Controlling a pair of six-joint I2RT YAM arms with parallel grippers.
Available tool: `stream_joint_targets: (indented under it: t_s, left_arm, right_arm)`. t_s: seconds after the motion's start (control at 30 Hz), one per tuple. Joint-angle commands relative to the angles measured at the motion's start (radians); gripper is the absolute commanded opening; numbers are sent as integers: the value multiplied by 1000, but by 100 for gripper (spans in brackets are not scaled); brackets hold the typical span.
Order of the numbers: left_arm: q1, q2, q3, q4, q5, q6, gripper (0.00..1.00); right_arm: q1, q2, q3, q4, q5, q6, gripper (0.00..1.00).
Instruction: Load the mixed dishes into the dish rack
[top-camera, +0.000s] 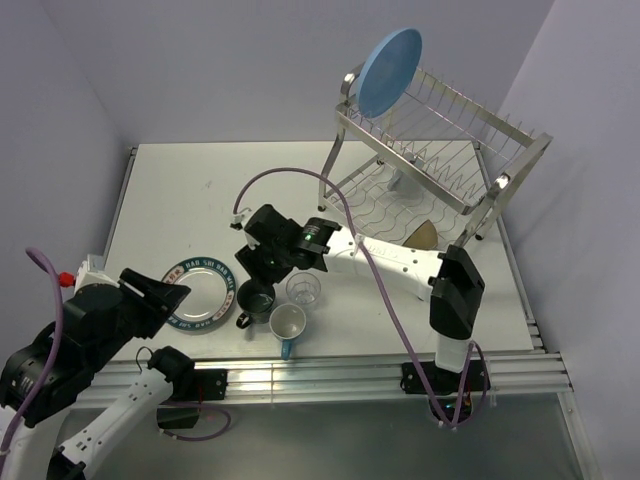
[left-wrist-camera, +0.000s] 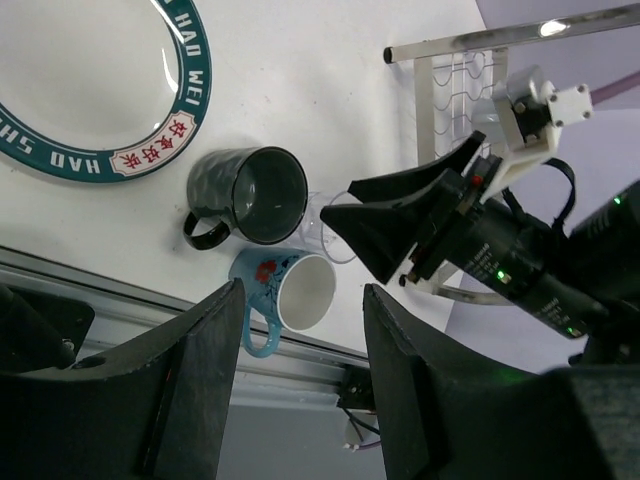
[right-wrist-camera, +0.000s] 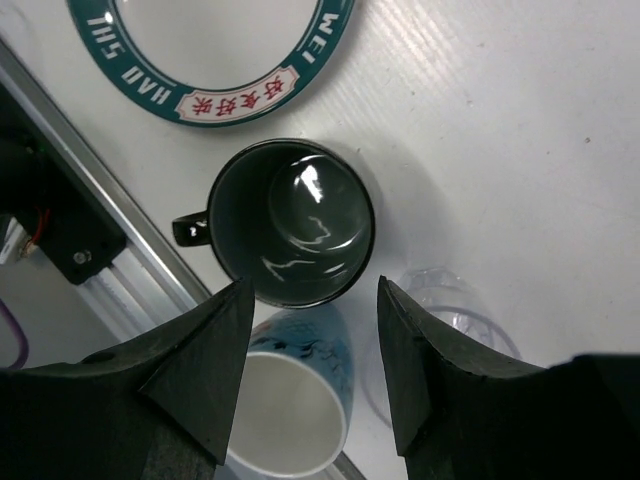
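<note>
The dark mug (top-camera: 256, 299), the clear glass (top-camera: 303, 290) and the white-and-blue mug (top-camera: 288, 325) stand close together near the table's front edge. My right gripper (top-camera: 252, 265) hovers open above them. In the right wrist view its fingers (right-wrist-camera: 312, 290) frame the dark mug (right-wrist-camera: 290, 220) and the white-and-blue mug (right-wrist-camera: 290, 410), with the glass (right-wrist-camera: 445, 310) off to the right. The teal-rimmed white plate (top-camera: 205, 293) lies to the left, my left gripper (top-camera: 165, 297) open and empty over its left edge. The light-blue plate (top-camera: 390, 72) stands in the dish rack (top-camera: 440, 150).
A tan rounded thing (top-camera: 425, 235) sits at the rack's lower tier, near the right arm. The left wrist view takes in the right gripper's fingers (left-wrist-camera: 390, 215), the plate's rim (left-wrist-camera: 150, 150) and the aluminium rail (left-wrist-camera: 120, 285) at the table's front edge.
</note>
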Motion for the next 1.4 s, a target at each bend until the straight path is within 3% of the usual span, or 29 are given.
stream_joint_targets:
  t_s: [0.0,0.53,0.83,1.1,1.37]
  left_arm:
    - [5,-35,4,-29,6,-40,56]
    - [5,-24,38,-31,40,-30,55]
    - [5,-32,32,-31,54,-31,56]
    - [3,-18,15,1,61,-20,56]
    - [3,30,34,75,118,-4,55]
  right_arm:
    - [-20,33,9,42,-10,-47,59]
    - [-28,201,34,60,-48,-78,53]
    - [-30,254,66,51,-39,-81,32]
    - [-28,201,92,51,18,-91,0]
    - [-28,129,283,34,163,-94,0]
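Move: Below the open right gripper stands the dark green mug, its middle roughly 2 cm back, 3 cm to the left and 12 cm down. From that mug, the glass stands about 11 cm to the right and 1 cm farther out. The flowered mug stands about 7 cm right and 6 cm nearer, the green-rimmed plate some 13 cm left and 1 cm farther out. From the left hand the dark green mug lies about 7 cm ahead, 10 cm right and 23 cm below. Lower the right gripper about 10 cm almost straight down onto the dark green mug, steepening the fingers some 10 degrees so one goes inside and the other outside its far-right wall. Close to pinch that wall, then, keeping the pinch, raise the mug about 4 cm while carrying it some 3 cm forward. ##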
